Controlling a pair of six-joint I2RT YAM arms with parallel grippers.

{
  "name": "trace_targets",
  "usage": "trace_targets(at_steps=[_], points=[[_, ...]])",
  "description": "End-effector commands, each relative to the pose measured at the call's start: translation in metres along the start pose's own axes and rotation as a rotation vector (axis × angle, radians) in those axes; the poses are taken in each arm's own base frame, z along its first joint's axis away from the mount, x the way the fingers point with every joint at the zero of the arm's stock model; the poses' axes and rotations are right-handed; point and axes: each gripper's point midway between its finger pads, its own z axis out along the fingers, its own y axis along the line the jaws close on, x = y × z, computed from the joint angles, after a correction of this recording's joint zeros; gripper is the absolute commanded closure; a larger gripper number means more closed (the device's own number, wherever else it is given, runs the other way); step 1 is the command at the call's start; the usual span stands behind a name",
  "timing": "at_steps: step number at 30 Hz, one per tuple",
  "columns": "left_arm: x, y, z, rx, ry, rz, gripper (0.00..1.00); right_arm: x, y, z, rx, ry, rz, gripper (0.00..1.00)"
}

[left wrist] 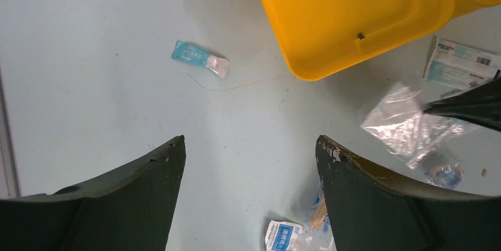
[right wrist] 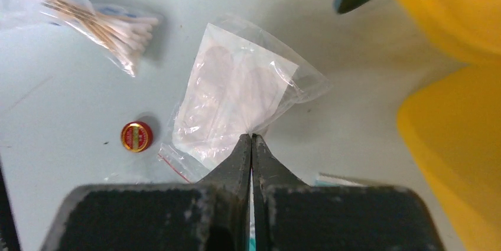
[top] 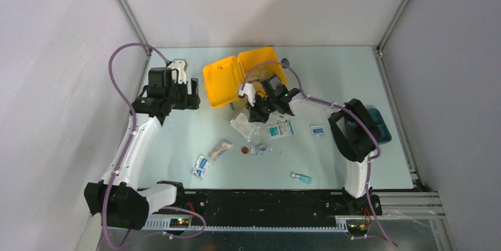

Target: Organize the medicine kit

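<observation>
The yellow medicine kit [top: 223, 82] lies open at the back of the table, lid and base side by side. It fills the top of the left wrist view [left wrist: 348, 15] and the right edge of the right wrist view [right wrist: 455, 109]. My right gripper [right wrist: 252, 137] is shut on the edge of a clear plastic bag [right wrist: 236, 97] holding white pads, just in front of the kit [top: 244, 126]. My left gripper [left wrist: 250, 142] is open with nothing between its fingers, hovering over bare table left of the kit [top: 192, 94].
A bag of cotton swabs [right wrist: 112, 26] and a small red tin [right wrist: 136, 136] lie near the clear bag. White-and-teal sachets [top: 280, 130] [top: 201, 167], a small tube [top: 301, 178] and a dark teal tray [top: 381, 124] at the right edge are scattered around.
</observation>
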Motion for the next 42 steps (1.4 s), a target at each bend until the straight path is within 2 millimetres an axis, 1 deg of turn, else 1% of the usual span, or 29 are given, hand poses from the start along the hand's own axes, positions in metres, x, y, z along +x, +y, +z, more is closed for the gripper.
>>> trace_targets(at_steps=[1,4,5,6,7,8,9,10,11,12,13,14,15,19,20,21,24,27,32,34,37,38,42], points=[[-0.024,0.003,-0.005,-0.001,-0.067,-0.024,0.15,-0.062,0.005,-0.051,-0.021,-0.159,-0.057,1.00],[-0.025,0.003,-0.004,0.000,-0.068,-0.015,0.15,-0.072,0.011,-0.068,-0.056,-0.196,-0.056,1.00],[-0.026,0.004,-0.004,0.000,-0.069,-0.011,0.15,-0.077,0.012,-0.077,-0.061,-0.217,-0.062,1.00],[-0.026,0.004,-0.003,-0.003,-0.069,-0.010,0.15,-0.079,0.008,-0.084,-0.056,-0.229,-0.056,1.00],[-0.026,0.005,-0.002,-0.004,-0.066,-0.007,0.15,-0.085,0.010,-0.092,-0.061,-0.251,-0.063,1.00],[-0.027,0.005,-0.001,-0.004,-0.067,-0.006,0.15,-0.090,0.005,-0.104,-0.047,-0.272,-0.058,1.00],[-0.027,0.005,0.000,-0.004,-0.064,-0.005,0.15,-0.093,0.005,-0.110,-0.054,-0.286,-0.058,1.00],[-0.029,0.005,0.000,-0.002,-0.066,-0.004,0.15,-0.099,0.001,-0.121,-0.040,-0.306,-0.055,1.00],[-0.029,0.004,0.002,0.000,-0.065,-0.003,0.15,-0.103,0.000,-0.127,-0.040,-0.318,-0.056,1.00],[-0.032,0.004,0.001,0.002,-0.070,-0.003,0.15,-0.109,-0.005,-0.138,-0.022,-0.336,-0.051,1.00],[-0.034,0.003,0.003,0.006,-0.070,-0.003,0.16,-0.112,-0.006,-0.143,-0.018,-0.345,-0.040,1.00],[-0.036,0.003,0.003,0.008,-0.076,-0.003,0.16,-0.117,-0.011,-0.153,0.004,-0.363,-0.039,1.00],[-0.037,0.002,0.004,0.009,-0.076,-0.003,0.16,-0.121,-0.014,-0.157,0.011,-0.375,-0.023,1.00],[-0.044,0.003,0.005,0.008,-0.089,0.003,0.16,-0.141,-0.038,-0.183,0.087,-0.446,0.030,1.00],[-0.045,0.003,0.005,0.008,-0.093,0.005,0.16,-0.142,-0.043,-0.183,0.096,-0.451,0.041,1.00],[-0.046,0.003,0.006,0.007,-0.092,0.007,0.16,-0.148,-0.049,-0.190,0.112,-0.468,0.043,1.00],[-0.046,0.004,0.007,0.006,-0.092,0.013,0.16,-0.152,-0.068,-0.195,0.156,-0.485,0.060,1.00],[-0.045,0.004,0.007,0.009,-0.090,0.018,0.15,-0.157,-0.094,-0.202,0.214,-0.525,0.117,1.00],[-0.045,0.004,0.007,0.008,-0.090,0.019,0.15,-0.156,-0.134,-0.207,0.360,-0.539,0.185,1.00],[-0.044,0.005,0.008,0.006,-0.088,0.042,0.15,-0.154,-0.149,-0.206,0.415,-0.531,0.197,1.00],[-0.046,0.005,0.009,0.005,-0.090,0.051,0.15,-0.146,-0.168,-0.197,0.475,-0.494,0.197,1.00],[-0.046,0.005,0.010,0.006,-0.088,0.051,0.15,-0.148,-0.171,-0.196,0.484,-0.488,0.178,1.00],[-0.050,0.006,0.011,0.003,-0.092,0.062,0.15,-0.131,-0.188,-0.170,0.495,-0.409,0.126,1.00]])
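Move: The right hand already pinches the white pad bag. Its goal, the open yellow box, has its middle about 15 cm ahead and 4 cm to the right, at roughly hand height. The open lid lies some 14 cm ahead and 10 cm left, the teal packet 3 cm back and 11 cm right, and the red tin 11 cm back and 2 cm left. From the left hand the box is 14 cm ahead, 24 cm right and 14 cm below. Keeping the bag pinched in its shut fingertips, the right hand lifts it steeply about 22 cm, then swings it forward some 17 cm and right 9 cm to over the box, sinking about 3 cm at the end. The wrist turns clockwise about 30 degrees as the fingers tilt up. The open left hand eases forward 2.5 cm, touching nothing. ##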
